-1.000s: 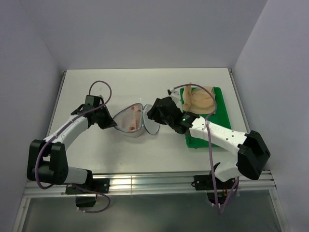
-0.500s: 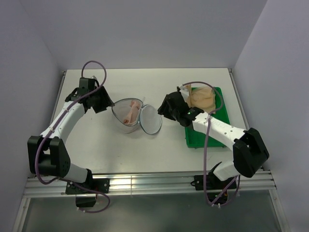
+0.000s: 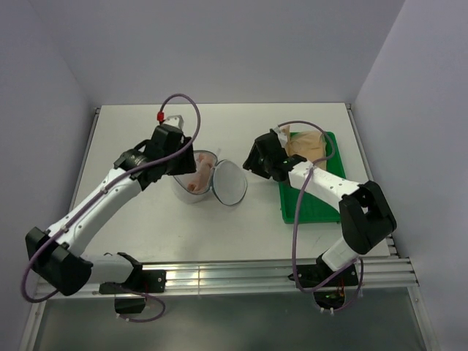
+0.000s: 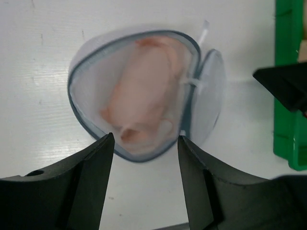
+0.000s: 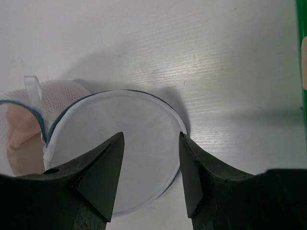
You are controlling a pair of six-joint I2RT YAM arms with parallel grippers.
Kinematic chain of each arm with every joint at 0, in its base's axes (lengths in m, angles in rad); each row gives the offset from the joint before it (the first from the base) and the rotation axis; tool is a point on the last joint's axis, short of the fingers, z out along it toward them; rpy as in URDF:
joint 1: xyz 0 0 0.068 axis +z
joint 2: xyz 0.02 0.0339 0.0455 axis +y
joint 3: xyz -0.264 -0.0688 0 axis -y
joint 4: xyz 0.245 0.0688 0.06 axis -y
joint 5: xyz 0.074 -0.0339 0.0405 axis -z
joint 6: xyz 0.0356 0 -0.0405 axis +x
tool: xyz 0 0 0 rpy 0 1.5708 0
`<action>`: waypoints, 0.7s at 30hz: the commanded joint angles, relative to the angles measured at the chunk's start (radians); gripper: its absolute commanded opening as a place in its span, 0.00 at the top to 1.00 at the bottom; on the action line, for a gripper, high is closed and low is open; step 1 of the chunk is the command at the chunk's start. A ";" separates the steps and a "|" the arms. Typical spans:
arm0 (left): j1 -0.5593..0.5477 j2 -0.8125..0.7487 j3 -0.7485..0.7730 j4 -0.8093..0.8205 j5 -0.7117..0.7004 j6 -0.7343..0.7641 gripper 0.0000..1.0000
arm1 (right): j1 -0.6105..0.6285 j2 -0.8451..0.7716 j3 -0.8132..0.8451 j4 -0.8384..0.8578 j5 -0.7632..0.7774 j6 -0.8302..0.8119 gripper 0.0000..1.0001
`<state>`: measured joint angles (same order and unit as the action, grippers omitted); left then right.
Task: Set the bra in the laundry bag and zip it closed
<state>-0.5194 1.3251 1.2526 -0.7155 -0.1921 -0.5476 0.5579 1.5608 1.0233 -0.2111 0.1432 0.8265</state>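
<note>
The laundry bag (image 3: 228, 184) lies open on the white table, its two mesh halves side by side. The pink-peach bra (image 3: 196, 178) sits bunched in the left half, as the left wrist view also shows for the bra (image 4: 141, 91) inside the grey zip rim (image 4: 76, 108). My left gripper (image 3: 184, 162) hovers over that half's near-left edge, and in its own view the left gripper (image 4: 144, 138) is open and holds nothing. My right gripper (image 3: 254, 159) hangs open just right of the bag, above the empty lid half (image 5: 144, 120).
A green tray (image 3: 314, 208) stands at the right with a tan-beige garment (image 3: 306, 145) on its far end. The tray's edge (image 4: 288, 96) shows at the right of the left wrist view. Side walls close in the table on both sides.
My left gripper has opened and swung from the bag's left side to above it. My right gripper has drawn back to the right, off the lid half.
</note>
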 commanded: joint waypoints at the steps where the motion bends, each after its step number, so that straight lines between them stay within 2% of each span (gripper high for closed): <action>1: -0.129 -0.079 -0.002 -0.084 -0.139 -0.057 0.39 | -0.027 -0.057 0.035 0.016 -0.014 -0.018 0.43; 5: -0.283 -0.096 -0.093 -0.062 -0.174 -0.142 0.38 | -0.041 -0.097 0.032 0.003 -0.019 -0.021 0.43; 8: -0.379 -0.076 -0.140 -0.015 -0.122 -0.201 0.40 | -0.061 -0.136 0.018 -0.001 -0.031 -0.012 0.43; 10: -0.457 -0.070 -0.157 0.020 -0.167 -0.230 0.39 | -0.067 -0.166 0.012 -0.010 -0.030 -0.012 0.43; 13: -0.491 -0.020 -0.124 0.018 -0.240 -0.252 0.39 | -0.076 -0.200 0.006 -0.022 -0.028 -0.015 0.43; 15: -0.511 0.055 -0.037 -0.051 -0.323 -0.204 0.38 | -0.085 -0.223 -0.002 -0.033 -0.024 -0.017 0.43; 16: -0.555 0.106 -0.006 -0.093 -0.408 -0.143 0.37 | -0.092 -0.232 -0.005 -0.033 -0.025 -0.017 0.43; 20: -0.666 0.256 0.112 -0.207 -0.552 0.019 0.35 | -0.141 -0.269 -0.023 -0.045 -0.040 -0.023 0.43; 21: -0.686 0.294 0.123 -0.243 -0.640 0.035 0.34 | -0.168 -0.284 -0.032 -0.047 -0.048 -0.023 0.43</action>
<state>-1.1374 1.5368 1.3064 -0.8429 -0.6064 -0.6426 0.4404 1.3277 1.0134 -0.2371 0.1066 0.8192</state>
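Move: The open lid of the laundry bag lies about 10 cm to the left hand's right, 2 cm farther out and some 17 cm below. The bag's open body, with the bra inside, is nearly under that hand, about 4 cm ahead and 17 cm down. From the right hand the lid is about 6 cm left, 2 cm back and 7 cm down, while the green bin's middle stands some 20 cm to the right, level ahead and 8 cm below. With nothing held, the left hand swings some 11 cm to the right and 10 cm back, from over the bag's body round to the near side of its lid, rising slightly, then sinking to end about 5 cm lower. Its open wrist rolls left side up near the end, about 20 degrees. The right hand, also open, rises some 8 cm away from the lid and drifts right towards the bin. ##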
